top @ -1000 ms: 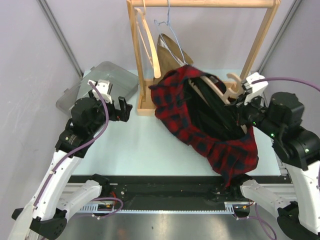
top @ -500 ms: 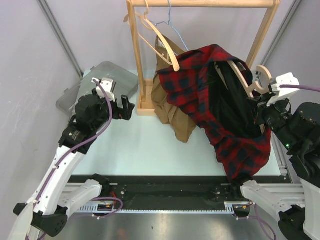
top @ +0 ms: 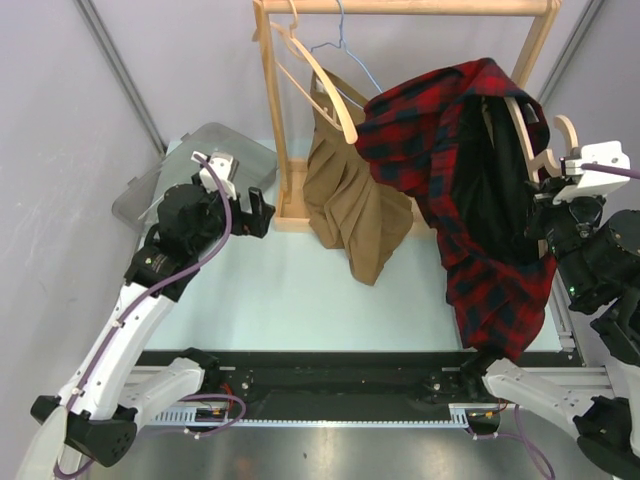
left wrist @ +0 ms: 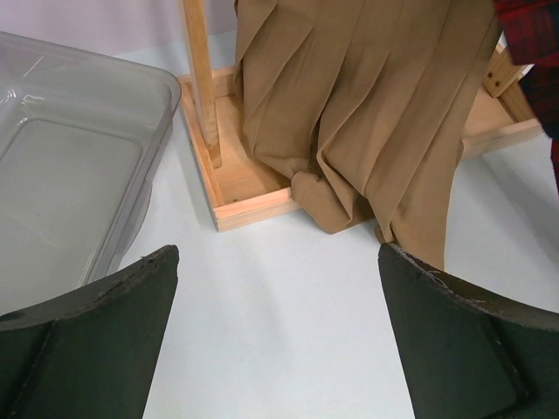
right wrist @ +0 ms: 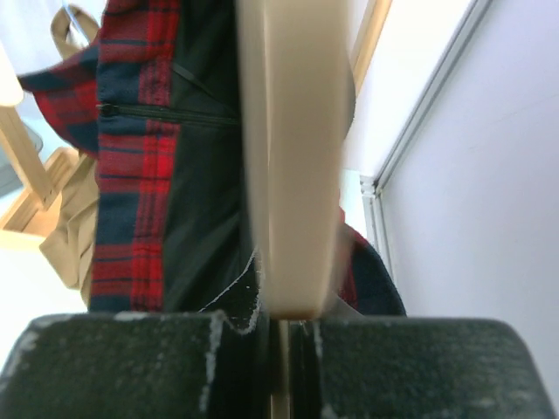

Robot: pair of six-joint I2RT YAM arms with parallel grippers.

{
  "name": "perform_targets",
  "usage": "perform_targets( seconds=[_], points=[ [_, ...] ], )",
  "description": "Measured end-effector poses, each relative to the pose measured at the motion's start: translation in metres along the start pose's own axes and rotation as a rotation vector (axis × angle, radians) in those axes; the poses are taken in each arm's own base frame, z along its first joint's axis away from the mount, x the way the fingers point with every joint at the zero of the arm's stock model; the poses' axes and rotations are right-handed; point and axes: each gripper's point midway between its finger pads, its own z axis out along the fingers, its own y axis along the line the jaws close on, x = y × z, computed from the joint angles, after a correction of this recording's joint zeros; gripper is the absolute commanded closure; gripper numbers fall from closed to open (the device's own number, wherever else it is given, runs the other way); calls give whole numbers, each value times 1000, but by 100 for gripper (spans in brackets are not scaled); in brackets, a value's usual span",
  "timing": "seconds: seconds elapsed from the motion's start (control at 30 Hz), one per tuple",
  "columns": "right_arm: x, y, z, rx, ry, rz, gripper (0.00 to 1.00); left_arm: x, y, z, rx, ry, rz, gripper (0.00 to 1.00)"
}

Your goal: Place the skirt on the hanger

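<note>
The red plaid skirt (top: pixel 470 130) with its black lining hangs draped over a wooden hanger (top: pixel 532 140), lifted off the table at the right, close to the rack's right post. My right gripper (top: pixel 558 198) is shut on that hanger just below its hook. In the right wrist view the hanger (right wrist: pixel 293 157) rises straight out of the shut right gripper (right wrist: pixel 284 327), with the skirt (right wrist: pixel 131 175) to its left. My left gripper (top: pixel 250 212) hovers open and empty over the table near the rack's base; the wrist view of the left gripper (left wrist: pixel 279 332) shows bare table between the fingers.
A wooden clothes rack (top: pixel 400 8) stands at the back, its base (left wrist: pixel 253 205) on the table. A tan pleated skirt (top: pixel 350 200) hangs from it on a wire hanger, beside a bare wooden hanger (top: pixel 315 75). A clear plastic bin (top: pixel 200 165) sits at the left.
My right arm has carried the hanger and plaid skirt further up and to the right, uncovering the tan skirt. The left arm has crept slightly toward the rack.
</note>
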Motion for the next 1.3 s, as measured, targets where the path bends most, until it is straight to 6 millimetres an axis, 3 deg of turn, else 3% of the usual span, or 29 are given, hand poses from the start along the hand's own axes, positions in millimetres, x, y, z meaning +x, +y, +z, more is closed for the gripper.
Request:
perform_targets(
  seconds=[0.4, 0.6, 0.77, 0.87, 0.97, 1.07, 1.17, 1.3],
  points=[
    [-15, -23, -11, 136, -40, 25, 100, 1, -3, 7, 21, 6, 0, 0],
    [-14, -6, 7, 189, 5, -47, 100, 2, -4, 7, 22, 9, 1, 0],
    [-8, 27, 39, 187, 60, -135, 100, 2, -4, 7, 23, 8, 2, 0],
    [3, 34, 70, 199, 114, -157, 100, 2, -4, 7, 26, 8, 2, 0],
    [30, 33, 113, 198, 205, -155, 100, 1, -5, 6, 29, 6, 2, 0],
    [53, 26, 140, 184, 276, -130, 100, 0, -5, 4, 32, 0, 2, 0],
    [68, 19, 156, 154, 313, -84, 100, -2, -6, 2, 37, -8, 2, 0],
    [70, 8, 168, 102, 312, -22, 100, -2, -9, 1, 50, -8, 2, 0]
  ],
)
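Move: Straight out over the table and about level with the right hand, which already grips the wooden hanger with the plaid skirt, lies the free stretch of rack rail, roughly 39 cm ahead and 5 cm left. The rail's right post top is about 11 cm to the hand's right, also 39 cm ahead; the brown skirt hangs some 33 cm ahead, 20 cm left and 28 cm lower. From the left hand, that free stretch is about 30 cm ahead, 30 cm right and 18 cm up. Carrying the hanger and plaid skirt towards the rail, the right hand first eases a couple of centimetres right and up, then sweeps left and drives forward about 17 cm while sinking, drifting back right at the end. It finishes some 7 cm lower, tipped about 15 degrees down and turned slightly clockwise, fingers still shut on the hanger. ##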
